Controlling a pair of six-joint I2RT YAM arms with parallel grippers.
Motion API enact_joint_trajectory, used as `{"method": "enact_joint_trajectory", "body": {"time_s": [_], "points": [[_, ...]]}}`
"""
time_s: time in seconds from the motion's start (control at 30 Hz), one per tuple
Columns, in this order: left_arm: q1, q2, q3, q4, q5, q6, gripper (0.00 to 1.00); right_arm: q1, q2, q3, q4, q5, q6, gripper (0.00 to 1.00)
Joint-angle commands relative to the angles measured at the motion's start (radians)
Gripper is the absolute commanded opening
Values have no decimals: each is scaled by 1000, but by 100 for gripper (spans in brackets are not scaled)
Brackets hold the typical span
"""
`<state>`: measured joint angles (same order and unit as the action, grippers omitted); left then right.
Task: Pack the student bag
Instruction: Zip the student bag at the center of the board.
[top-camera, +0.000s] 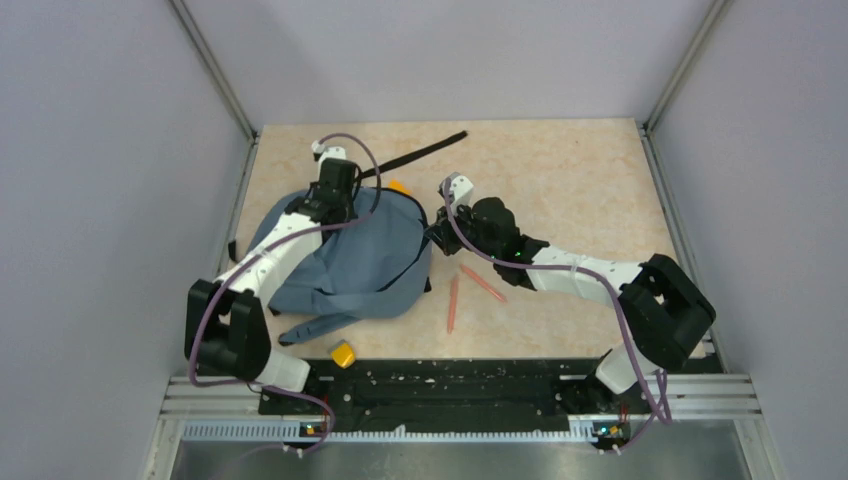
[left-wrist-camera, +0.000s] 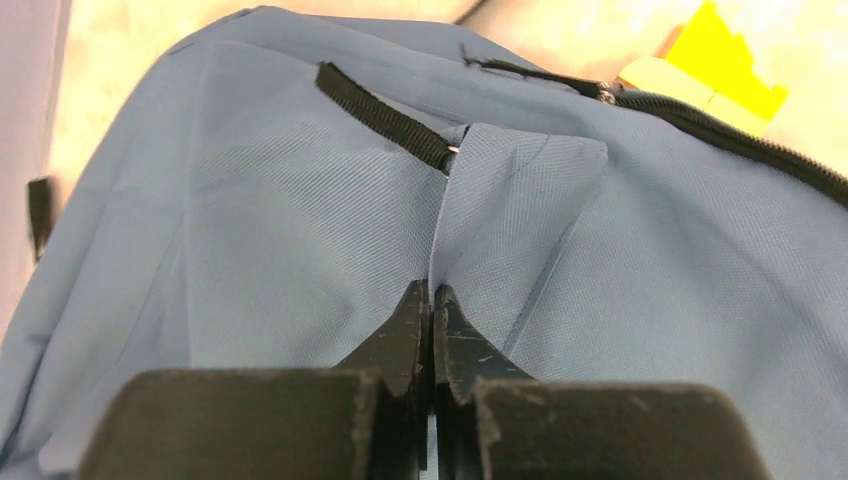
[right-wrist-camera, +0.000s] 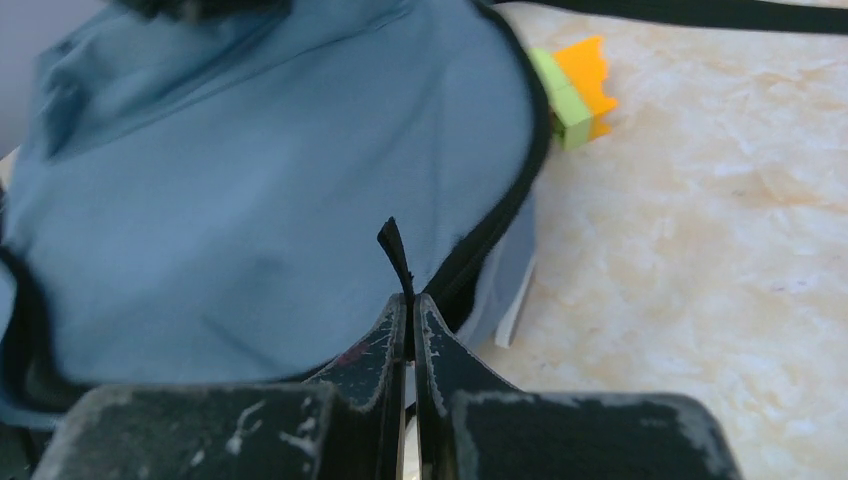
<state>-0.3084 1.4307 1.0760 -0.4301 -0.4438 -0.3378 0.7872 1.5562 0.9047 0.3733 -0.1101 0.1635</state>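
The slate-blue student bag (top-camera: 345, 258) lies flat on the left half of the table. My left gripper (top-camera: 343, 212) rests on its top panel and is shut on a pinched fold of the blue fabric (left-wrist-camera: 432, 292). A black webbing loop (left-wrist-camera: 385, 115) lies just beyond that fold. At the bag's right edge, my right gripper (top-camera: 437, 236) is shut on the black zipper pull (right-wrist-camera: 395, 250), its tips (right-wrist-camera: 410, 300) beside the black zipper trim (right-wrist-camera: 500, 215). What is inside the bag is hidden.
An orange and green block (top-camera: 399, 186) lies against the bag's far edge (right-wrist-camera: 575, 85). Two orange pencils (top-camera: 481, 283) (top-camera: 452, 303) lie right of the bag. A yellow block (top-camera: 343, 353) sits near the front rail. A black strap (top-camera: 420, 155) trails toward the back.
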Motion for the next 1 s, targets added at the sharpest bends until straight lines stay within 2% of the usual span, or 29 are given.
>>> {"method": "enact_joint_trajectory", "body": {"time_s": [0.0, 0.17, 0.3, 0.33, 0.4, 0.43, 0.47, 0.53, 0.73, 0.9, 0.93, 0.97], "points": [[22, 94, 168, 245, 8, 211, 0, 69, -74, -27, 109, -35, 72, 0], [23, 206, 281, 298, 25, 360, 0, 119, -11, -18, 148, -85, 143, 0], [21, 232, 339, 297, 81, 377, 2, 138, 6, -11, 161, -87, 175, 0], [19, 222, 344, 291, 98, 368, 9, 139, 1, -15, 163, -78, 180, 0], [10, 184, 331, 276, 117, 346, 37, 140, -15, -19, 158, -46, 177, 0], [4, 157, 315, 266, 119, 343, 46, 138, -25, -21, 149, -28, 168, 0], [-4, 119, 292, 256, 115, 304, 52, 138, -35, -23, 143, -9, 160, 0], [-30, 18, 223, 233, 90, 238, 55, 139, -51, -30, 134, 30, 145, 0], [-64, -271, -51, 78, 4, -104, 56, 138, -74, -41, 121, 106, 108, 0], [-63, -459, -225, -67, -5, -277, 58, 138, -74, -43, 118, 136, 90, 0], [-63, -491, -251, -85, 0, -301, 67, 138, -74, -45, 120, 139, 89, 0], [-64, -522, -272, -102, 6, -320, 72, 138, -74, -46, 121, 143, 89, 0]]}}
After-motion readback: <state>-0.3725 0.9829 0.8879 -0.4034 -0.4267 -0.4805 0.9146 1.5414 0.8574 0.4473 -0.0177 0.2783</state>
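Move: The student bag's fabric is pinched in the shut left fingers; the bag's middle lies about 12 cm back from them, 4 cm right and 8 cm lower. The toy blocks are some 5 cm farther out than this hand and 13 cm right. The right fingers hold the black zip pull; the zip's near corner lies roughly 7 cm back, 4 cm left and a little below, the blocks 12 cm ahead and 5 cm left, and the red pencils 10 cm back and 7 cm right. The bag, still pinched in the left fingers, is hauled forward about 9 cm, the hand veering a little right and turning clockwise some 15 degrees; the fingers then open and let go, and the hand lifts and sweeps back about 15 cm over the bag. Meanwhile the right hand keeps its pinch on the zip pull, drawing it back and left about 6 cm towards the zip's near corner, then easing back a centimetre or so. ##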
